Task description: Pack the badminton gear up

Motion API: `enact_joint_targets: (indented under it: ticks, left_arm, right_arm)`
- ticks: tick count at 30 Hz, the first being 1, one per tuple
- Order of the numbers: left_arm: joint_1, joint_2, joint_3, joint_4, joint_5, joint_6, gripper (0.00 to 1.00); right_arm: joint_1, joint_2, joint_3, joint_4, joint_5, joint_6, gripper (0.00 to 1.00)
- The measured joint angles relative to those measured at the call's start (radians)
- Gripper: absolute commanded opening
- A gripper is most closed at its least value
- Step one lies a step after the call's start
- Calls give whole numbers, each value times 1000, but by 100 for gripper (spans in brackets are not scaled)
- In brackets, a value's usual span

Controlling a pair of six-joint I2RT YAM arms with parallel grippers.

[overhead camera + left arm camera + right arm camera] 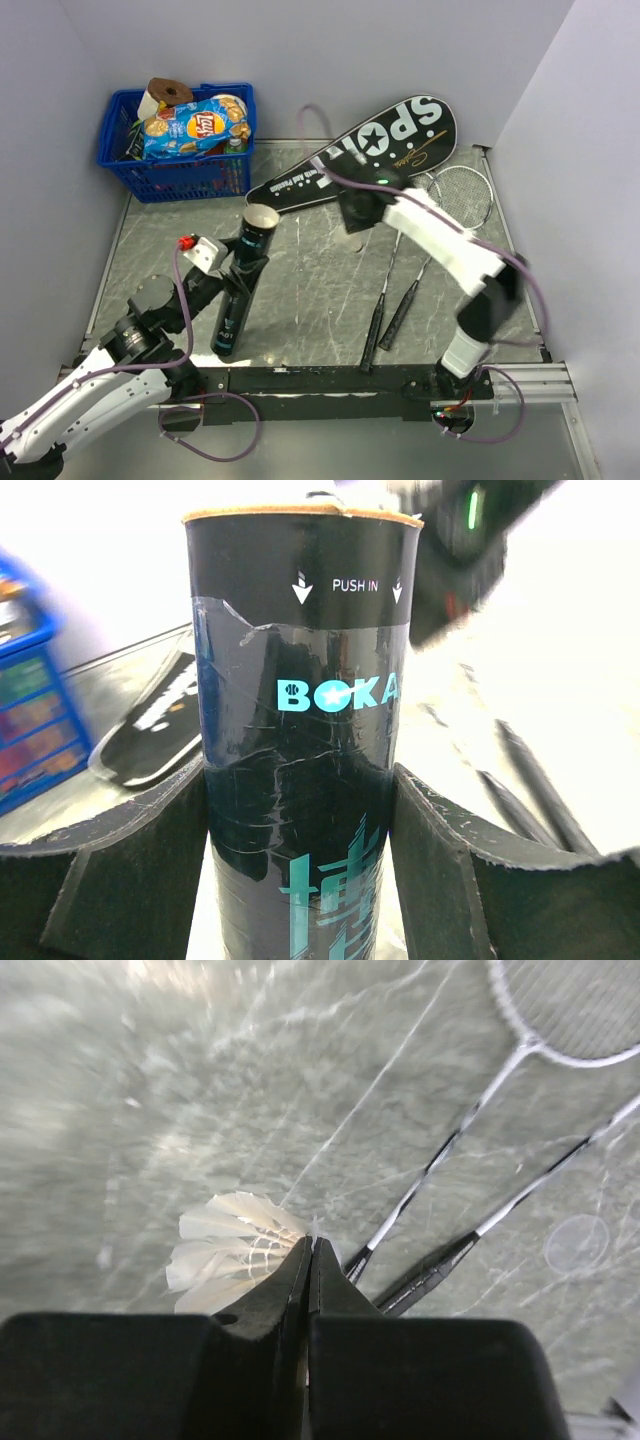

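My left gripper (225, 283) is shut on the dark tube (243, 280), which stands tilted on the table with its open mouth up; in the left wrist view the tube (300, 710), lettered "BOKA", sits between the pads (130, 870) of the gripper (300, 780). My right gripper (355, 218) hangs to the right of the tube mouth, above the table. It (312, 1245) is shut on the feather edge of a white shuttlecock (225, 1250). No other shuttlecock shows. Two rackets (420, 270) lie side by side at centre-right. The black "SPORT" cover (375, 145) lies at the back.
A blue basket (180, 172) of snacks stands at the back left corner. White walls close in the back and both sides. The racket handles (385, 325) reach near the front rail (330, 380). The racket shafts (440, 1155) lie below my right gripper.
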Motion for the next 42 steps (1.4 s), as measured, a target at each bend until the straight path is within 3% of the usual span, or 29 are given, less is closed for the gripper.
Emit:
enact_joint_targets:
  ticks: [6, 13, 19, 32, 42]
  left_arm:
    - [2, 40, 0, 23, 243, 31, 1]
    - [2, 132, -6, 57, 537, 66, 1]
    - [2, 197, -8, 77, 710, 72, 1]
    - [2, 205, -14, 105, 816, 57, 1]
    - [2, 183, -23, 120, 822, 50, 1]
  right_arm:
    - [-63, -303, -88, 75, -86, 13, 0]
    - [-127, -599, -248, 187, -296, 35, 0]
    - [-141, -762, -266, 276, -484, 75, 0]
    - [-143, -836, -418, 507, -834, 224, 0]
    - [-43, -796, -475, 580, -880, 288, 0]
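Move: The right gripper already holds the shuttlecock; the tube's mouth lies about 19 cm to its left, 5 cm back and 18 cm above. The racket handles lie some 18 cm back, 10 cm right and 16 cm below this hand, the racket bag about 36 cm ahead, 3 cm right and 16 cm below. From the left gripper, which grips the leaning tube, the shuttlecock is roughly 10 cm ahead, 21 cm right and 9 cm lower. Lift the pinched shuttlecock about 20 cm and draw it back some 17 cm with the right gripper, drifting slightly right, then left towards the tube's mouth, rolling the fingers from steeply down to pointing left. Meanwhile bring the gripped tube to meet it: left gripper about 10 cm right, 9 cm back and slightly down, turning some 45 degrees clockwise. Keep both grips. ##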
